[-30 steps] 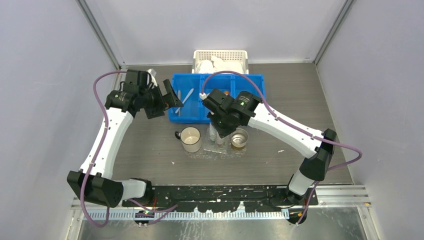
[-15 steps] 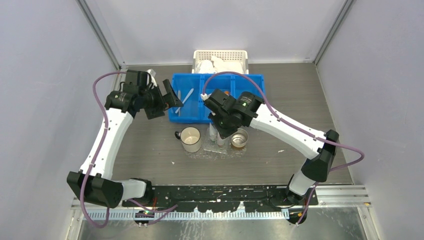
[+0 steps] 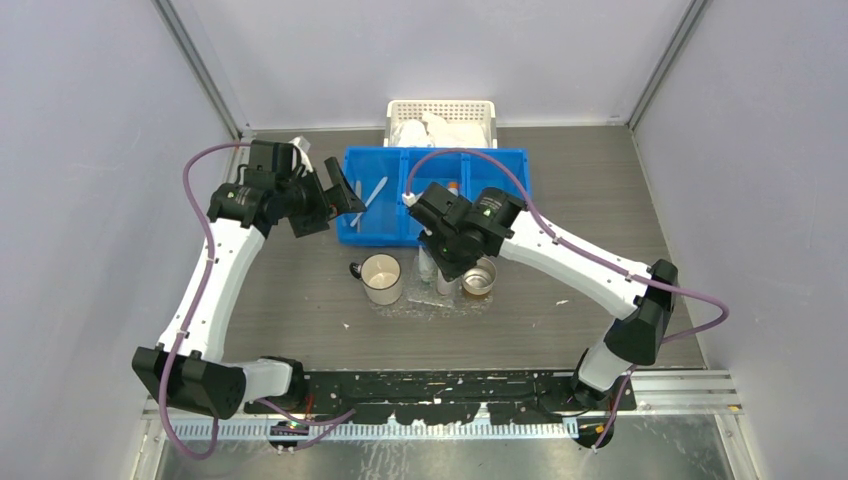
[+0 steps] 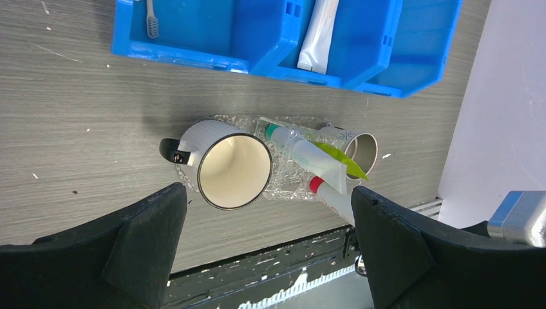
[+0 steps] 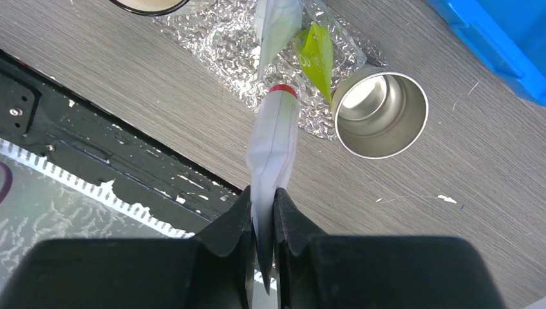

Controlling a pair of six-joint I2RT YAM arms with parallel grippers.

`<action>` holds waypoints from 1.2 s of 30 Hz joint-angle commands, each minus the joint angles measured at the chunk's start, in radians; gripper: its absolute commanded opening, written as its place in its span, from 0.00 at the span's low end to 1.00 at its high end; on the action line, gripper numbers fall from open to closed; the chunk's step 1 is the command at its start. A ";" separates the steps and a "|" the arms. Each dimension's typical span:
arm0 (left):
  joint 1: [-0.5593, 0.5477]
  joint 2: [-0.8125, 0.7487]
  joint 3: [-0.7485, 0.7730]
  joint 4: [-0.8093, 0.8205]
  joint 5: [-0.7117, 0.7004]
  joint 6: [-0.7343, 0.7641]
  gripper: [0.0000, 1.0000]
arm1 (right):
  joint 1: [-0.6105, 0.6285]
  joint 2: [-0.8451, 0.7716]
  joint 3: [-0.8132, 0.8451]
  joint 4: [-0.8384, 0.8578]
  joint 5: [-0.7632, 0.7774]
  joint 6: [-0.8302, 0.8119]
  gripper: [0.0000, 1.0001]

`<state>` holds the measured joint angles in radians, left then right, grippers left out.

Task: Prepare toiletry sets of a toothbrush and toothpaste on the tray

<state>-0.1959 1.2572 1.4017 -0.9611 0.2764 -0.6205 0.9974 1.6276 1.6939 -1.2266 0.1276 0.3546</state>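
Note:
My right gripper [image 5: 263,209] is shut on the flat tail of a white toothpaste [image 5: 273,138] tube. Its red cap points down at the clear crinkled tray [image 5: 219,45]; whether it touches, I cannot tell. On the tray lie a white, green-capped tube [image 4: 302,154] and a green tube [image 4: 341,158]. My left gripper [image 4: 267,219] is open and empty, held high over the left end of the blue bin [image 3: 500,165]. A white toothbrush [image 3: 375,192] lies in that bin, its bristle end [image 4: 152,19] showing in the left wrist view.
A white mug [image 3: 381,277] stands at the tray's left and a steel cup [image 3: 479,278] at its right. Another white tube [image 4: 319,35] lies in the bin's middle compartment. A white perforated basket [image 3: 441,118] sits behind the bin.
My right gripper has shifted slightly right and nearer with the tube still in it. The left arm has barely moved.

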 commanded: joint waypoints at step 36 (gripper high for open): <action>0.006 -0.015 -0.005 0.038 -0.025 0.008 1.00 | -0.094 0.055 -0.112 0.138 -0.064 -0.126 0.07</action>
<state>-0.1959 1.2564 1.4017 -0.9607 0.2607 -0.6193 0.9188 1.6951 1.5822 -1.1175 0.0704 0.2783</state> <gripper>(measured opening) 0.996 0.179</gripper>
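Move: The clear holder on the tray, where the tube is to go, has its middle about 5 cm ahead of the right hand, 3 cm to its left and some 13 cm below. In it, the green tube stands about 7 cm ahead and 2 cm left of the hand, the teal-capped tube 7 cm ahead and 5 cm left. The steel cup is 5 cm right and 4 cm ahead, the mug 12 cm left and 4 cm ahead. From the left hand, the holder lies roughly 15 cm right and 5 cm back. The red-capped toothpaste tube, still pinched by its tail and hanging cap-down in the right fingers, is carried forward about 2 cm and lowered about 5 cm, most of the drop after the first small reach forward. The cap goes down towards the clear holder, in front of the green tube and left of the steel cup; the grip stays shut. ##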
